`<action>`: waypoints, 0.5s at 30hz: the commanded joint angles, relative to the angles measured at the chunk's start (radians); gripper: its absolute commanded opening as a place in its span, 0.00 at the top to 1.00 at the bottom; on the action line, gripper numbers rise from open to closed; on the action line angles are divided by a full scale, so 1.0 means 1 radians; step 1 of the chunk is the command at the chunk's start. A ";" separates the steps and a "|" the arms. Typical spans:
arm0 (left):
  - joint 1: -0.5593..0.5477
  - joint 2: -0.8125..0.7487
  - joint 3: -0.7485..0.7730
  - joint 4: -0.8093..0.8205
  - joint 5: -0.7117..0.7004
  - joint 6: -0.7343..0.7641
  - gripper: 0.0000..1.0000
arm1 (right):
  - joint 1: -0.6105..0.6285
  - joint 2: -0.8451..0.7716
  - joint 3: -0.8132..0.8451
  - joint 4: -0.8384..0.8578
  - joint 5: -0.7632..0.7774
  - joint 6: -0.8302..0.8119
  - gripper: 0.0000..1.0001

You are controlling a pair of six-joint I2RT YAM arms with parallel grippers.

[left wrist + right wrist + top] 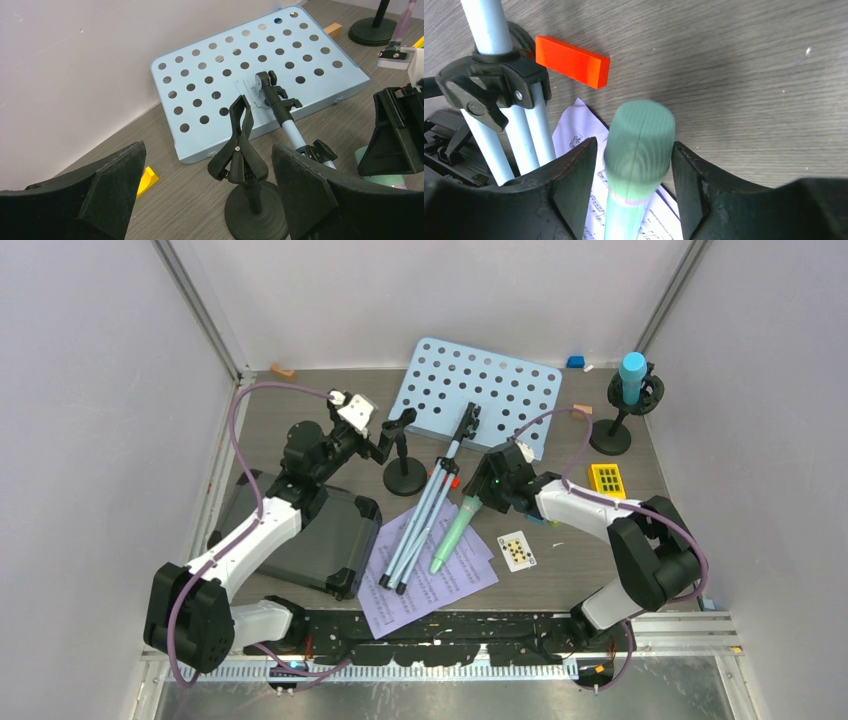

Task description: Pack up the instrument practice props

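Observation:
The pale blue perforated music rack (480, 390) (260, 75) lies flat at the back, its tripod legs (415, 530) (499, 130) folded across the lilac sheet-music pages (430, 585). A black round-based mic pole (405, 475) (250, 200) with an empty clip stands just ahead of my left gripper (385, 445) (207, 150), whose jaws are open wide on either side of it without touching. The green microphone (452, 535) (639, 145) rests on the pages. My right gripper (480, 502) (634, 145) straddles its head, open, with a thin gap showing. The blue microphone (631, 375) stands in its pole (610, 437) at the back right.
A dark case (310, 530) lies under my left arm. Small blocks are scattered about: an orange-red block (572, 61) by the tripod, a yellow wedge (145, 180), a blue block (575, 362). A yellow tile (607, 480) and a playing card (516, 551) lie near my right arm.

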 commanded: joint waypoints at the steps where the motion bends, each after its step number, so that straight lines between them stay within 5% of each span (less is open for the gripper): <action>1: -0.006 -0.019 -0.007 0.023 -0.042 0.035 0.00 | -0.002 0.003 0.067 0.030 0.027 -0.032 0.34; 7: -0.023 -0.030 -0.031 0.038 -0.075 0.094 0.00 | -0.002 -0.042 0.079 -0.025 0.110 -0.037 0.12; 15: -0.028 -0.055 -0.053 0.072 -0.150 0.124 0.00 | -0.002 -0.208 0.079 -0.150 0.202 -0.130 0.11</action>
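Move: The right gripper is still around the head of the green microphone, whose middle lies about 8 cm back, 5 cm left and slightly below. Around that hand, the folded tripod's middle is roughly 12 cm left and 3 back, the red block 6 cm left and 3 ahead, the playing card 14 cm back and 10 right. From the left hand, the black stand is some 7 cm ahead, 6 right; the microphone 8 back, 18 right, both well below. Open the right gripper wide to let the green microphone go beside the tripod, easing forward about 1.5 cm as the fingers spread. Keep rising, about 3 cm in all, and draw off to the right, away from the tripod. Meanwhile lower the open left gripper some 2 cm beside the black stand, touching nothing. ##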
